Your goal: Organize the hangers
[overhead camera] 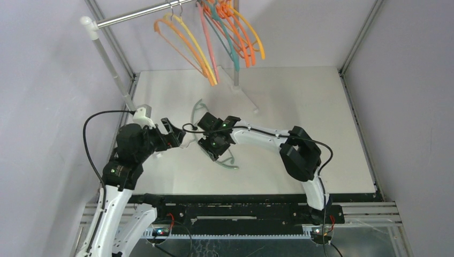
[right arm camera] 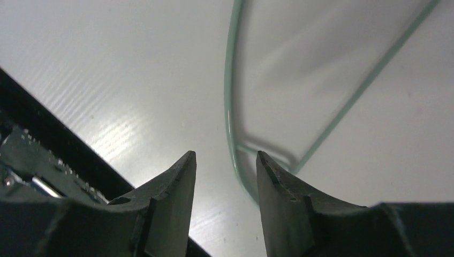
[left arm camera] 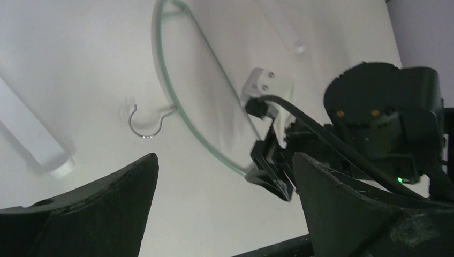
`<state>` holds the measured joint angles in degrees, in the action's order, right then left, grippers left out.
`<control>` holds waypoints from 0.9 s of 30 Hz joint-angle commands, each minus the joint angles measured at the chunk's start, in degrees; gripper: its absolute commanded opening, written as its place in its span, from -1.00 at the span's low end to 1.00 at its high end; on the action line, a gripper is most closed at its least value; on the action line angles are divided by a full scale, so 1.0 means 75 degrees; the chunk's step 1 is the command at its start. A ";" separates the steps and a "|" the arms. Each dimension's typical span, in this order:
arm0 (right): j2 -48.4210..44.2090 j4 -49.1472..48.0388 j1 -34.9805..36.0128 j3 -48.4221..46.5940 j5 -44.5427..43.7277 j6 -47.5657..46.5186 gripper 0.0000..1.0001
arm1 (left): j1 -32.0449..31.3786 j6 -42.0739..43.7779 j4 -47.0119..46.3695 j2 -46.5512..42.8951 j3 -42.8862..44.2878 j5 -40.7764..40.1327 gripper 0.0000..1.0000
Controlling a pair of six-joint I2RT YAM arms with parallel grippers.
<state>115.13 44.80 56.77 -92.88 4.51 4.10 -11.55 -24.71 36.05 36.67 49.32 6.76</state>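
A pale teal hanger [overhead camera: 198, 106] lies flat on the white table [overhead camera: 300, 107], partly hidden under my right gripper [overhead camera: 215, 152]. In the right wrist view its curved end [right arm camera: 229, 107] runs between the fingers of the right gripper [right arm camera: 225, 155], close to the right finger. The jaws stand apart and do not pinch it. My left gripper [overhead camera: 179, 133] hovers just left of it, wide open and empty [left arm camera: 225, 158]. In the left wrist view the hanger [left arm camera: 155, 48] and its metal hook [left arm camera: 144, 127] lie ahead. Several orange, yellow, pink and teal hangers [overhead camera: 235, 32] hang on the rail.
The silver rail [overhead camera: 139, 15] crosses the back on white posts [overhead camera: 107, 59]. One white base foot [overhead camera: 247, 97] reaches onto the table behind the grippers, and another foot [left arm camera: 37, 144] lies left of my left gripper. A black strip [overhead camera: 257, 198] marks the table's near edge.
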 commanded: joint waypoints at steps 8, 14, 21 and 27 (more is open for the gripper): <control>0.1755 -0.0598 -0.0021 -0.1510 -0.0147 0.0296 -0.05 | 0.0048 -0.1133 -0.0113 -0.1298 -0.1343 -0.0340 0.99; 0.2211 -0.0909 -0.0062 -0.1691 -0.0486 0.0337 -0.23 | 0.0050 -0.1377 0.0039 -0.1727 -0.1411 -0.0451 0.99; 0.2542 -0.1081 -0.0166 -0.1688 0.0379 0.0428 -1.00 | 0.0051 -0.1229 0.0783 -0.2064 -0.0845 -0.0983 0.99; 0.2297 -0.1773 -0.0686 -0.1855 0.1677 0.1389 -1.00 | 0.0047 -0.1166 0.0891 -0.2515 -0.0766 -0.0601 0.99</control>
<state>131.55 38.50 54.50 -105.45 7.75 7.75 -11.49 -33.58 42.72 19.57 41.21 0.71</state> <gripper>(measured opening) 0.009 0.995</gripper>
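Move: The curved bar of the green hanger, on its near side, lies some 4 cm ahead of the right hand, 5 cm to its left and 5 cm below. At about table height too, the hanger's hook is about 8 cm ahead and 13 cm left of that hand, and the hanger's near end some 2 cm back and 7 cm right. From the empty left hand, that stretch of bar lies roughly 8 cm right, 2 cm ahead and 22 cm below. Left, forward and down, some 5 cm each way, the right hand reaches along the green hanger towards the hook, sinking first. Its half-open fingers, pointing mostly down, then shut and pinch the curved bar between hook and near end. The empty left hand draws back about 5 cm, dipping 4 cm before rising slightly, fingers wide open. ##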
